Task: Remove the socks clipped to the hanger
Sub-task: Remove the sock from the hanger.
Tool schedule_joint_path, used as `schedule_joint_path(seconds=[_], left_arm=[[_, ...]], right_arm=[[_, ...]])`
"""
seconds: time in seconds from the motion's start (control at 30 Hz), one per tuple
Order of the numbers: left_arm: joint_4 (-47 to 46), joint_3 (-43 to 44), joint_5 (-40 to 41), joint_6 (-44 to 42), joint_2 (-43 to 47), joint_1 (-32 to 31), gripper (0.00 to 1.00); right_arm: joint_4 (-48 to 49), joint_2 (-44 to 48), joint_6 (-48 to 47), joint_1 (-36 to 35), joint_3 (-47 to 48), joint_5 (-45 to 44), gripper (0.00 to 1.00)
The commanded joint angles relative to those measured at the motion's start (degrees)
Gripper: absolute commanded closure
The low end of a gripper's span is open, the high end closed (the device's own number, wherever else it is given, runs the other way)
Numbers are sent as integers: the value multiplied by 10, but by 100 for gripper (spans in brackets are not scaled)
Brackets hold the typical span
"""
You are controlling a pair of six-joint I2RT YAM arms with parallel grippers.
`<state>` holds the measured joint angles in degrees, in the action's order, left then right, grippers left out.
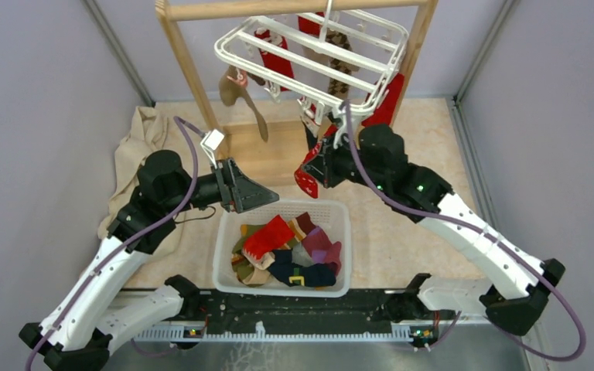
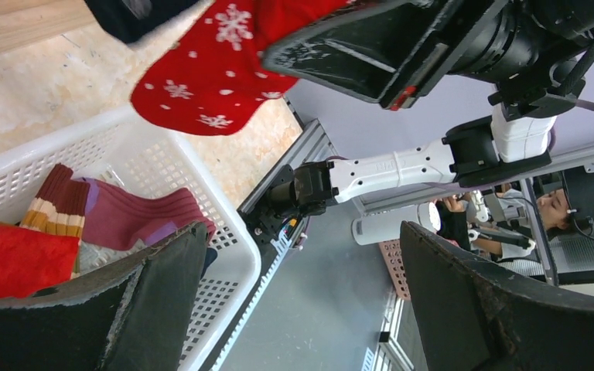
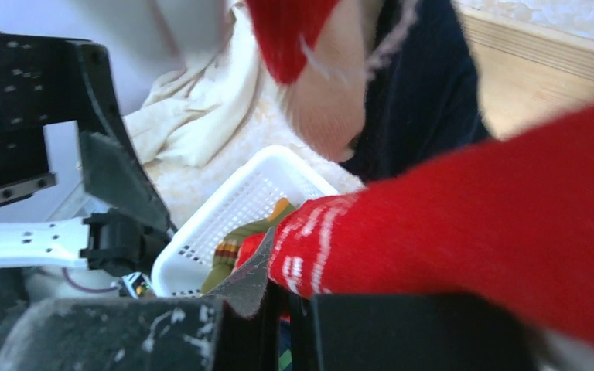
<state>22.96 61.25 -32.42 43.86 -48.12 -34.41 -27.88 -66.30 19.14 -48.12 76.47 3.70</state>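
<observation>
The white slatted hanger (image 1: 309,58) hangs from a wooden frame, with red, brown argyle and tan socks (image 1: 274,52) clipped under it. My right gripper (image 1: 319,166) is just below the hanger's near edge, shut on a red sock with white marks (image 3: 472,224), whose toe (image 1: 306,179) dangles down. A navy sock (image 3: 425,85) hangs right behind it. I cannot tell whether a clip still holds the red sock. My left gripper (image 1: 254,193) is open and holds nothing, over the far left rim of the basket; its jaws stand wide (image 2: 302,255) beside the red snowflake sock (image 2: 209,77).
A white mesh basket (image 1: 224,232) holding several loose socks sits between the arm bases. A beige cloth (image 1: 135,147) lies at the left wall. The wooden frame's post (image 1: 189,73) and base board stand behind the left gripper. Grey walls close both sides.
</observation>
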Motion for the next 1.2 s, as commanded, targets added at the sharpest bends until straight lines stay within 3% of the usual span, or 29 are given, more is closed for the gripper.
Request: schedule_joint_path(seconds=[0.0,0.1,0.27,0.8,0.97,1.17], left_arm=[[-38,5,-19,-6,-4,-5,1],[-64,3,-34,-4,-10,-8,1],[-117,-12,-37,4,-29,-26,1],[-261,-62,34,-5,-99,-137,1],[-263,-55,47,-26,-107,-144,1],[-197,-43,86,-58,-97,-146,1]], right_arm=[[30,58,26,45,-27,112,100],[35,71,31,87,-44,174,100],[40,61,30,97,-48,254,100],[101,108,96,97,-93,332,100],[113,107,113,97,-95,341,100],[95,108,109,97,-82,336,100]])
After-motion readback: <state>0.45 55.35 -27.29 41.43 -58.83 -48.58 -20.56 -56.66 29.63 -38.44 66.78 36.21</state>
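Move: Hanging about 10 cm to the right of the left hand and 5 cm ahead, roughly level with it, is the red sock, already pinched in the right fingers; the navy sock is some 7 cm farther out than the red one. The basket is about 33 cm below the left hand and 4 cm to its right. From the right hand, the left gripper is about 7 cm back and 10 cm left, nearly level; the red sock's clip is roughly 6 cm ahead, 4 cm right and 12 cm up. Drawing the red sock back from the hanger, the right hand keeps its shut grip, swings some 3 cm right first, then comes back about 5 cm towards the left gripper and ends slightly higher, turning its fingers counter-clockwise and rolling. The left hand, wide open, reaches about 8 cm right to the sock's foot, sinking slightly and turning a little clockwise; its fingers stay open. ##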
